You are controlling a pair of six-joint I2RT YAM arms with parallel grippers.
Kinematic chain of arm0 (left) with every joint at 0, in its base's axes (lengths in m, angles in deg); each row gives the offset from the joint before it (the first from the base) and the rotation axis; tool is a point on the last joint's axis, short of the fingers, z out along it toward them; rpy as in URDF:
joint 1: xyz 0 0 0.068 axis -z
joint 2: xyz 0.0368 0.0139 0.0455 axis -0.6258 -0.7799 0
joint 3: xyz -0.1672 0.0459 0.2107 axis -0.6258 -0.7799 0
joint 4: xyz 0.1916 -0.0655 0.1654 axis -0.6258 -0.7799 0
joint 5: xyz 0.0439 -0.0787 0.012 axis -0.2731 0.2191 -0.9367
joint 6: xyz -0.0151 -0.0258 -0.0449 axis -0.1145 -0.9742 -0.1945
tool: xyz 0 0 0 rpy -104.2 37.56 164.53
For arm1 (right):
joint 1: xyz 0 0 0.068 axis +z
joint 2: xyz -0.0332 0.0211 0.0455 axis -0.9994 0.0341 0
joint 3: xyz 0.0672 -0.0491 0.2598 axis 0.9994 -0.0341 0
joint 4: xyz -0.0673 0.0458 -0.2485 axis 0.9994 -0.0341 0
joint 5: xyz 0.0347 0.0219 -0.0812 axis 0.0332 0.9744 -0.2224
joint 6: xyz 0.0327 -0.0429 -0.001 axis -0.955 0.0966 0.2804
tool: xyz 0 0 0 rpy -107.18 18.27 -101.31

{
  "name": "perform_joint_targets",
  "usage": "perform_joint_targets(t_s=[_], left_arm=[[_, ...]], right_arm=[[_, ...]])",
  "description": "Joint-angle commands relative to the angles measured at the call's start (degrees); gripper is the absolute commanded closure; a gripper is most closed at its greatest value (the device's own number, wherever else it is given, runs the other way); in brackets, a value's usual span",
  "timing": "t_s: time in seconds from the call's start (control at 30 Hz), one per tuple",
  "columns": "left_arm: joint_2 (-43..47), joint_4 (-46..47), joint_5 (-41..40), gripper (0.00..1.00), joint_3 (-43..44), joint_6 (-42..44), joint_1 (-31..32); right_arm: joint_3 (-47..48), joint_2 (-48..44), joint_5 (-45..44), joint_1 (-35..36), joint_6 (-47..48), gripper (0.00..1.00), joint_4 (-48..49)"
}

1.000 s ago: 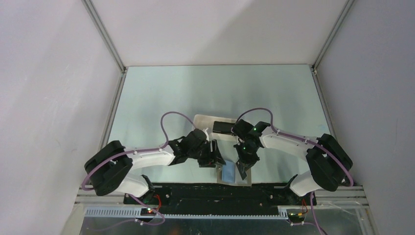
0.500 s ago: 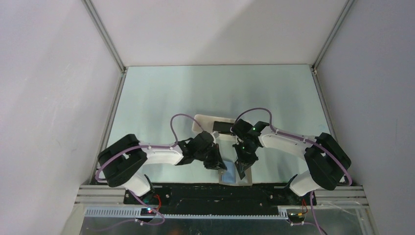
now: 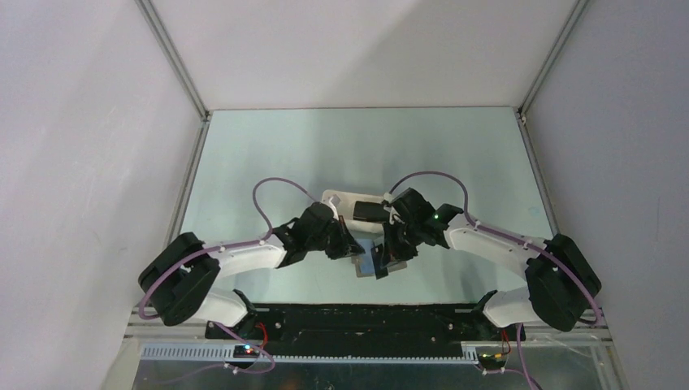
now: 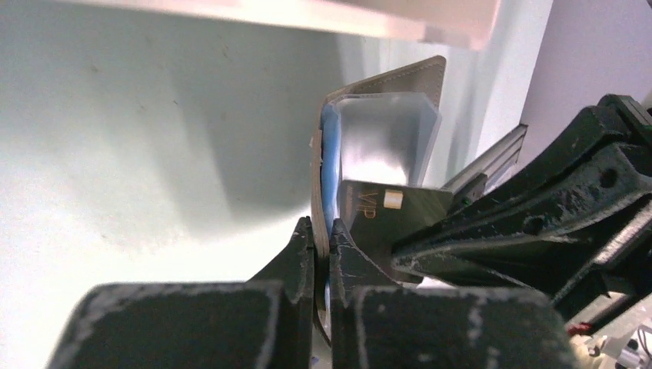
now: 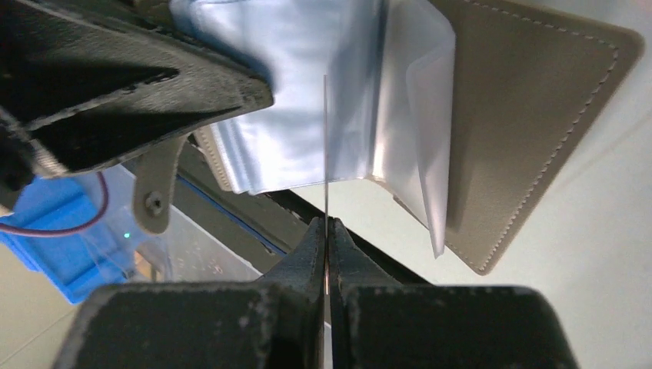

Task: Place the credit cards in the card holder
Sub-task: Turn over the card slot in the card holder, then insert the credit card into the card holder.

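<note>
The card holder, grey-brown with silvery-blue sleeves, hangs open above the table near its front edge. My left gripper is shut on its cover. My right gripper is shut on a black credit card, seen edge-on there. In the left wrist view the same credit card shows gold lettering, and its far end lies against the sleeves. Whether it sits inside a sleeve I cannot tell. From above, the left gripper and the right gripper meet at the holder. Another credit card lies in the tray.
A long white tray lies just behind the grippers. The black base rail runs along the near edge. Enclosure walls and metal frame bars bound the table on the left, right and back.
My left gripper has shut on the card holder and lifted it off the table. Both grippers have moved away from the near edge toward the tray, and the card now meets the sleeves.
</note>
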Motion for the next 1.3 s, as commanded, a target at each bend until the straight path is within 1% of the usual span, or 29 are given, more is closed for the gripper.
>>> perform_joint_targets(t_s=[0.0,0.1,0.27,0.3,0.43,0.5,0.67,0.73,0.83,0.87,0.9,0.93,0.97,1.0,1.03,1.07,1.13,1.17,1.23,1.27], left_arm=[[-1.6,1.5,3.9,1.0,0.6,4.9,-2.9],[-4.6,-0.1,6.9,1.0,2.9,8.6,-4.1],[-8.1,-11.7,8.9,1.0,8.1,15.2,-5.4],[-8.5,-12.7,9.3,1.0,8.8,16.4,-5.7],[-8.2,-13.5,11.0,1.0,8.0,18.2,-7.1],[-8.3,-14.2,13.7,1.0,8.1,20.1,-7.8],[-8.6,-15.8,16.1,1.0,8.3,22.4,-8.2],[-8.5,-16.0,16.7,1.0,8.3,22.5,-8.1],[-8.7,-17.7,16.7,0.99,8.8,23.4,-8.1],[-8.5,-18.8,15.3,0.96,8.8,23.6,-8.1],[-7.4,-19.1,14.4,0.85,8.7,23.4,-8.1],[-6.5,-19.6,13.2,0.79,8.5,22.3,-8.0],[-4.4,-19.8,12.5,0.67,8.6,22.0,-8.0],[-3.1,-21.0,10.0,0.57,8.7,22.0,-8.0],[-0.6,-22.6,8.2,0.53,9.8,22.8,-7.9],[0.7,-26.5,3.9,0.48,10.5,23.5,-7.9],[3.6,-31.8,-1.7,0.45,12.8,25.0,-7.6],[5.2,-33.0,-2.9,0.45,13.9,25.3,-7.3],[7.8,-34.5,-4.8,0.46,15.1,25.1,-6.4],[8.5,-34.7,-6.0,0.48,15.5,24.8,-6.1]], right_arm=[[-0.3,2.3,4.8,-1.4,-3.0,1.0,11.3],[-0.3,4.7,4.9,-3.3,-3.6,1.0,11.0],[-0.4,6.9,4.3,-5.3,-3.8,1.0,8.6],[-0.4,7.0,4.2,-5.4,-3.9,1.0,8.4],[-0.1,7.8,4.2,-5.4,-4.0,1.0,7.0],[0.5,8.5,4.4,-5.3,-3.7,1.0,6.7],[1.8,11.7,0.5,-2.4,-0.2,1.0,5.6],[1.7,12.8,0.0,-1.1,0.4,1.0,6.4],[0.3,13.7,1.0,0.5,0.3,1.0,10.5],[0.0,14.0,1.2,0.6,0.3,1.0,11.3],[-0.4,14.7,1.6,0.7,0.5,1.0,12.1],[-0.5,15.1,1.7,0.6,0.5,1.0,12.1],[-0.8,15.4,1.8,0.6,0.4,1.0,12.1],[-1.0,15.3,2.0,0.6,0.2,1.0,12.3],[-1.2,15.2,2.0,0.8,-0.1,1.0,12.6],[-1.3,15.1,2.0,0.9,-0.2,1.0,12.8],[-1.3,15.1,2.2,0.9,-0.4,1.0,13.0],[-1.3,15.2,2.2,0.9,-0.4,1.0,12.9],[-1.3,15.3,1.6,0.8,-0.2,1.0,12.3],[-1.3,15.4,1.3,0.9,0.0,1.0,12.0]])
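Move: At the near side of the tray, the left fingers already pinch the left part of the open card holder, whose middle lies about 5 cm to their right, 2 cm back and 3 cm lower. The right fingers already hold the black VIP card over it; from them the holder's middle is some 2 cm left, 1 cm ahead and 4 cm below. The white tray's middle stands roughly 9 cm ahead and 3 cm right of the left fingers, about 4 cm lower. Lowering the holder together, both hands sink towards the table and drift left: the left about 3 cm each way, turning some 15 degrees clockwise, then it opens, lets go and draws off farther left and up. The right first reaches 3 cm forward, then sinks to about 4.5 cm below its start, easing partly back and left, and keeps the VIP card pinched on the holder's right half. ##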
